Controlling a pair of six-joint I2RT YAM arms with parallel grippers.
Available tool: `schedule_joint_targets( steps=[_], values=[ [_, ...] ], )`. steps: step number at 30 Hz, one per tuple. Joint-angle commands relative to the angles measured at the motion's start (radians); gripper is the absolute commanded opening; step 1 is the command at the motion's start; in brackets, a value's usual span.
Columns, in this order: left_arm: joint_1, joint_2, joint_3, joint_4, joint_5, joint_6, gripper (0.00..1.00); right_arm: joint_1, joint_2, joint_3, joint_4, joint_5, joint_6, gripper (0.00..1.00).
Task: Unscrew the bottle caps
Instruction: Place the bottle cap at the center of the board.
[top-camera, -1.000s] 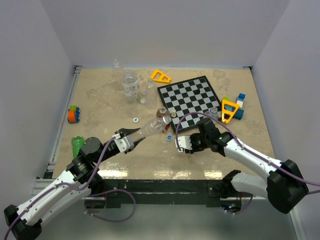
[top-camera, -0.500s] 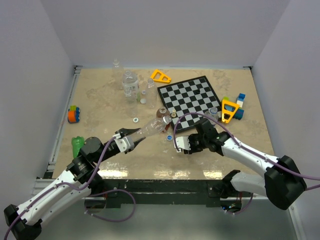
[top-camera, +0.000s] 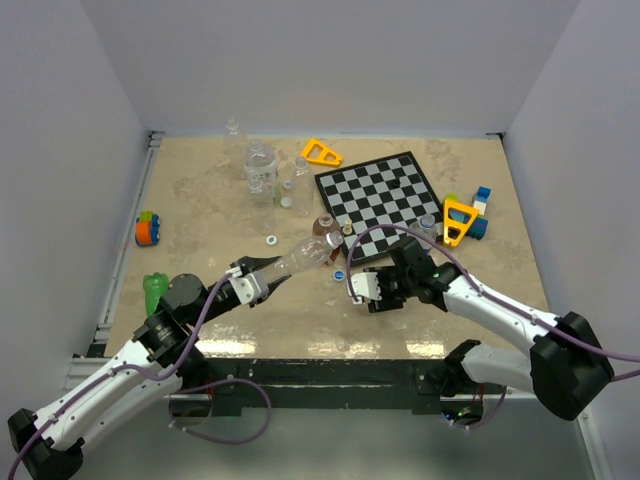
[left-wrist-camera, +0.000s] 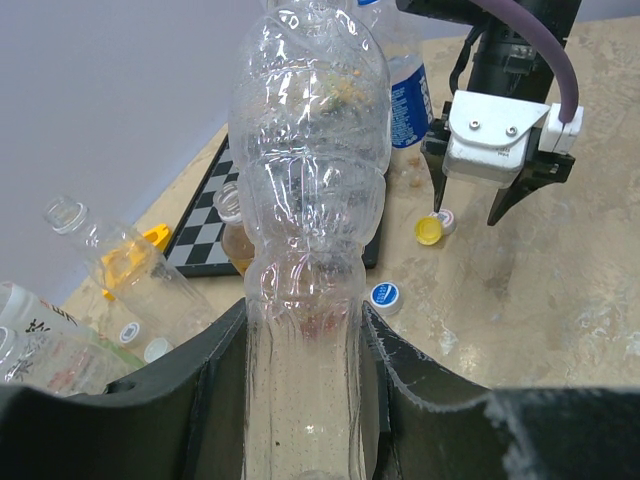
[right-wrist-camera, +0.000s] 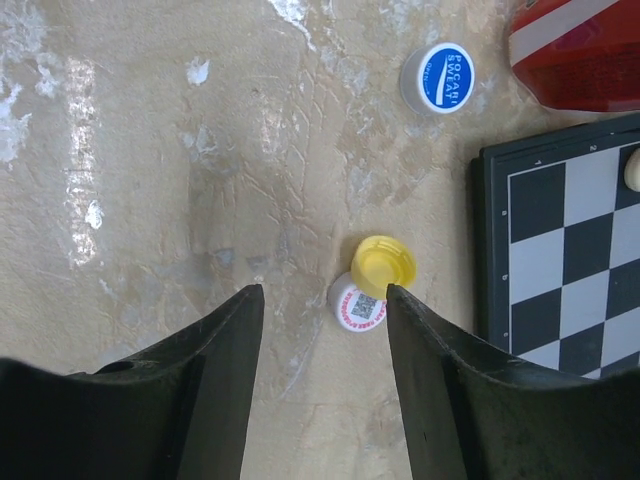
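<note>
My left gripper is shut on a clear ribbed bottle, which it holds slanted above the table with its neck toward the chessboard. The left wrist view hides the bottle's top. My right gripper hangs open just over the table. Beneath its jaws lie a yellow cap, hollow side up, and a white cap touching it; neither is gripped. A blue cap lies farther off, also visible as the blue cap between the two grippers. An amber-brown bottle stands by the board's corner.
A chessboard lies just right of the caps. Clear bottles stand at the back, a green bottle and a toy at the left. A yellow triangle and blocks sit at the right, another triangle at the back.
My right gripper's jaws have opened and the arm has edged slightly left. The left arm and its bottle have stayed still.
</note>
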Motion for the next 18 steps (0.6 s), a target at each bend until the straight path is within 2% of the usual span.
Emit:
schedule_joint_targets(
  steps=[1,14,18],
  values=[
    [0.005,0.002,0.001,0.038,0.001,0.008,0.00,0.005,-0.049,0.074,-0.051,-0.021,0.014,0.56],
    [0.005,0.005,0.001,0.036,-0.001,0.007,0.00,0.004,-0.156,0.321,-0.342,-0.142,0.006,0.59],
    [0.005,0.007,0.003,0.036,0.002,0.005,0.00,0.002,-0.187,0.460,-0.456,-0.174,0.022,0.60]
  ],
)
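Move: Just ahead of the open right hand, about 3 cm farther out, 2 cm left and 3 cm below, the yellow cap leans over the white cap. The white cap sits some 2 cm ahead, level sideways, 4 cm below; the blue cap lies roughly 3 cm ahead, 11 cm left. The blue-labelled bottle stands about 9 cm ahead, 8 cm right. From the left hand, the yellow cap is about 7 cm ahead, 22 cm right and 22 cm below. Rising away from the yellow and white caps, the already open right hand climbs about 12 cm, gathering speed early and drifting only slightly left. Its wrist tilts some 10 degrees, swinging the fingertips up towards the left, while the fingers stay open and empty. The left hand holds still, keeping its grip on the clear bottle. ##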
